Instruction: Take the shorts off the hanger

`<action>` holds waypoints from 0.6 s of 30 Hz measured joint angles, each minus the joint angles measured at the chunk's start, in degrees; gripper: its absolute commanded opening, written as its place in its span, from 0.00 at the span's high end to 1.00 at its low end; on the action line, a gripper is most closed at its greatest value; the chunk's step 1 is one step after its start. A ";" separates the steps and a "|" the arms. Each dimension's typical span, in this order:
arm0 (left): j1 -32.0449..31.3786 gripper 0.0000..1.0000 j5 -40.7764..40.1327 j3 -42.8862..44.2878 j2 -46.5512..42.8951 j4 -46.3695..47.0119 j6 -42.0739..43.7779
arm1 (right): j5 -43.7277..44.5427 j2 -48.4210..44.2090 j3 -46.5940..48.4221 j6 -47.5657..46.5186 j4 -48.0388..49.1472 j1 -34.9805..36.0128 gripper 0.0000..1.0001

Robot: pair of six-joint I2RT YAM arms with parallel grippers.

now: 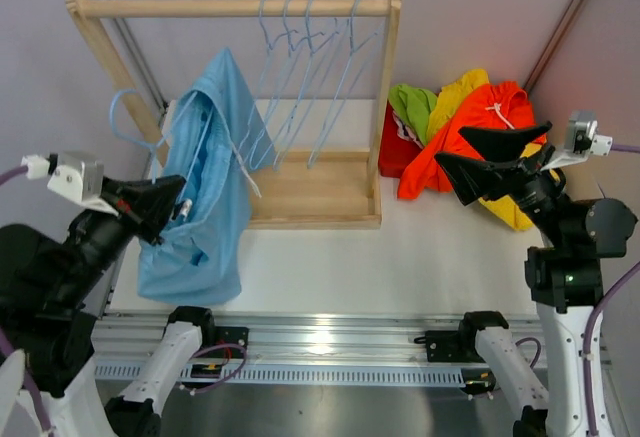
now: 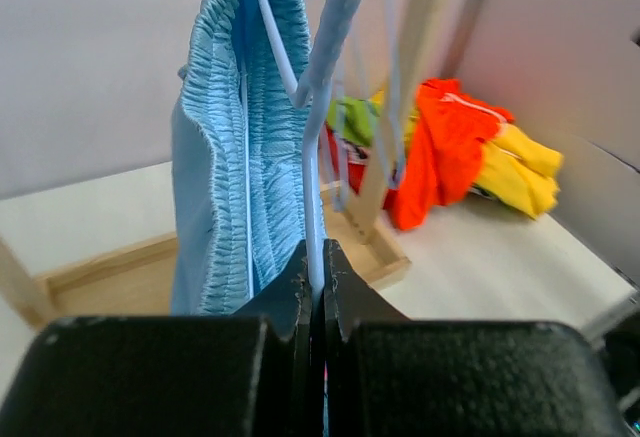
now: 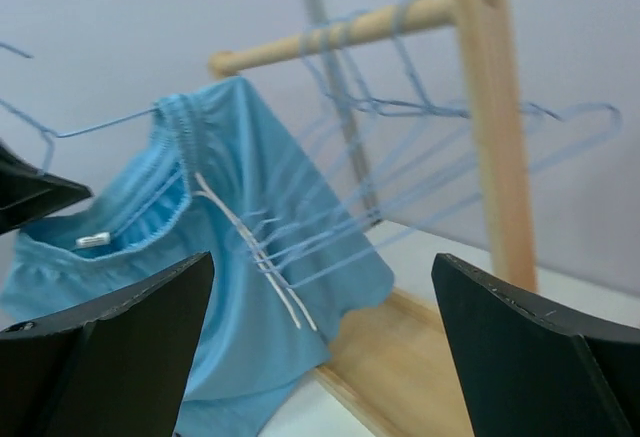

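Note:
Light blue shorts (image 1: 200, 207) hang on a light blue wire hanger (image 1: 122, 117) held off the left end of the wooden rack (image 1: 200, 5). My left gripper (image 1: 176, 209) is shut on that hanger's wire. In the left wrist view the wire (image 2: 300, 87) runs up from the closed jaws (image 2: 315, 257), with the shorts' waistband (image 2: 235, 137) draped over it. My right gripper (image 1: 452, 147) stands open and empty above the pile at the right. In its wrist view the gripper (image 3: 320, 257) faces the blue shorts (image 3: 230, 257) from a distance.
Orange-red shorts (image 1: 470, 127), yellow shorts (image 1: 460, 92) and lime green shorts (image 1: 412, 105) lie heaped on the table right of the rack post (image 1: 385, 87). Several empty blue hangers (image 1: 310, 57) hang on the rail above the rack's wooden base (image 1: 320, 197).

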 measured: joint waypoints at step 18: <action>-13.97 1.00 9.55 10.32 -1.27 -0.72 2.27 | -6.62 30.08 38.66 -18.08 -18.82 36.50 0.01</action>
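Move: The left hand already pinches the hanger of the blue shorts, whose waistband lies about 6 cm ahead of it, 6 cm to its right and level with it. From the open right hand, the waistband is some 38 cm left, 4 cm ahead and 3 cm lower. The empty hangers hang roughly 25 cm left and 15 cm ahead of that hand; the rack's right post stands about 11 cm left and 20 cm ahead. The open right hand sweeps about 15 cm left towards the waistband while the left draws the hanger back 9 cm. ##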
